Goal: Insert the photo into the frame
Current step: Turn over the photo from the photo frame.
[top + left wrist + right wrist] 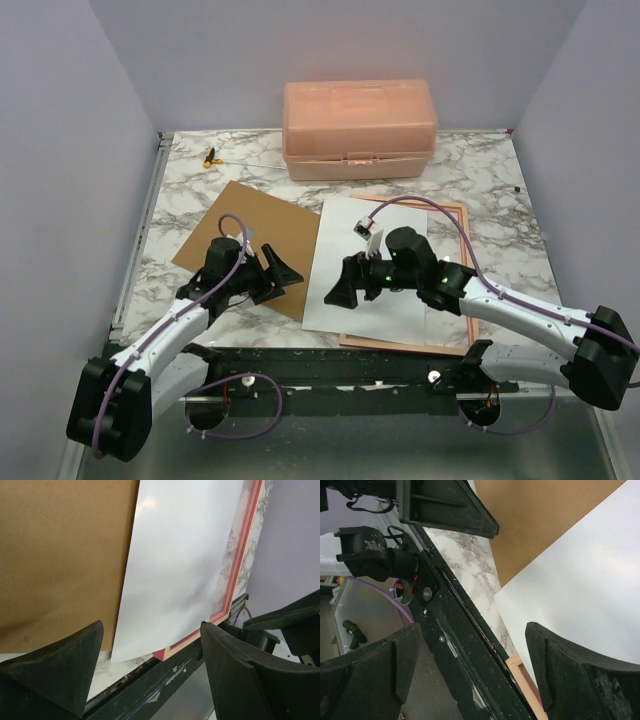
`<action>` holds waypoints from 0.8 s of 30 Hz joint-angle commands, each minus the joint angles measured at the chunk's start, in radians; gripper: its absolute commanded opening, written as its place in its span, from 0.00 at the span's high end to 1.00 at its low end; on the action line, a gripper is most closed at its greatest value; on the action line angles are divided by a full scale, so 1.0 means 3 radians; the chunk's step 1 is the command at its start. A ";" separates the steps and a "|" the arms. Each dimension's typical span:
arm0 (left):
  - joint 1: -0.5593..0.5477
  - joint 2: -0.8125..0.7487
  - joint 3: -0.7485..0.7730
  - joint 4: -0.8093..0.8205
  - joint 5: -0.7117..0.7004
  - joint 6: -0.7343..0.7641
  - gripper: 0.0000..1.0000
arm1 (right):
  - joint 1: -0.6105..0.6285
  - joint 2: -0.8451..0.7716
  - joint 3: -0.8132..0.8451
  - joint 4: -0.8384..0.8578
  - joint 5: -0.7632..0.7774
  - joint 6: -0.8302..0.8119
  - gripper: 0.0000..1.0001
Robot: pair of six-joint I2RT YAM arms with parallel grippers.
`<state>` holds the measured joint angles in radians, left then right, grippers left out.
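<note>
The photo (375, 262) lies white back up, skewed, with its right part over the frame (466, 262) and its left edge over the brown backing board (255, 232). The frame's pinkish-red border shows along the right and near sides. My left gripper (278, 272) stands open just left of the photo, over the board's near-right corner. My right gripper (350, 284) is open above the photo's near-left part and holds nothing. From the left wrist the photo (185, 565) and the frame (235, 587) lie ahead of the open gripper (150, 650). In the right wrist view, the gripper (475, 650) is also open, by the photo (580, 590) and a frame corner (522, 672).
A salmon-pink lidded box (358, 128) stands at the back centre. A small yellow and black object (210, 156) lies at the back left. The black front rail (330, 365) runs along the table's near edge, close to the frame. Grey walls close in both sides.
</note>
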<state>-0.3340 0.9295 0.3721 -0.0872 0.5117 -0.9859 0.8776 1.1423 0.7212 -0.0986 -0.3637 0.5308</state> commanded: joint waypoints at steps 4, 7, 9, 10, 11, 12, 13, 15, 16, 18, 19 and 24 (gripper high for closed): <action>-0.0009 0.0536 0.0050 0.0599 0.0318 0.0307 0.20 | 0.0007 -0.0070 -0.0093 0.0143 0.0158 0.0216 0.06; -0.0041 0.0864 0.0165 0.0685 0.0413 0.0403 0.22 | -0.0053 -0.0092 -0.0139 0.0098 0.0278 0.0315 0.06; -0.0088 0.1040 0.0220 0.0750 0.0415 0.0437 0.22 | -0.0143 -0.0108 -0.0195 0.0041 0.0348 0.0381 0.06; -0.0106 0.1132 0.0260 0.0768 0.0420 0.0447 0.23 | -0.0203 -0.0117 -0.0231 0.0024 0.0368 0.0424 0.06; -0.0134 0.1202 0.0286 0.0797 0.0425 0.0461 0.23 | -0.0284 -0.0128 -0.0287 0.0021 0.0349 0.0462 0.06; -0.0152 0.1278 0.0318 0.0823 0.0431 0.0462 0.23 | -0.0364 -0.0136 -0.0350 0.0022 0.0302 0.0506 0.06; -0.0173 0.1344 0.0345 0.0843 0.0439 0.0464 0.24 | -0.0462 -0.0148 -0.0405 0.0029 0.0239 0.0540 0.06; -0.0205 0.1463 0.0399 0.0898 0.0439 0.0473 0.24 | -0.0624 -0.0176 -0.0520 0.0062 0.0111 0.0598 0.06; -0.0218 0.1527 0.0423 0.0927 0.0437 0.0474 0.24 | -0.0681 -0.0189 -0.0582 0.0086 0.0069 0.0620 0.06; -0.0236 0.1674 0.0459 0.1021 0.0486 0.0469 0.24 | -0.0763 -0.0198 -0.0667 0.0127 -0.0010 0.0648 0.06; -0.0241 0.1756 0.0471 0.1094 0.0536 0.0452 0.24 | -0.0775 -0.0199 -0.0692 0.0133 -0.0023 0.0655 0.06; -0.0302 0.2010 0.0430 0.1658 0.0722 0.0287 0.25 | -0.0806 -0.0229 -0.0795 0.0180 -0.0036 0.0688 0.06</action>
<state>-0.4049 1.4742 0.4992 0.2516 0.6621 -0.8818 0.6456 1.0973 0.5011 -0.0761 -0.3389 0.7155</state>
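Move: The photo lies white side up, its middle about 20 cm right of the left hand, 8 cm ahead and 7 cm lower; from the right hand it is some 13 cm ahead, 5 cm to the right and 12 cm below. Partly under it, the frame's middle is roughly 29 cm right of the left hand and 6 cm ahead. The brown board's middle is about 6 cm left of that same hand and 12 cm ahead. Towards the photo's left edge the open left hand sinks about 4 cm, then goes some 5 cm right and a little forward, turning clockwise. The right hand, already open and empty, lingers, then swings about 7 cm right while sinking as much and edging forward, low over the photo's near half, turning some 20 degrees clockwise. ##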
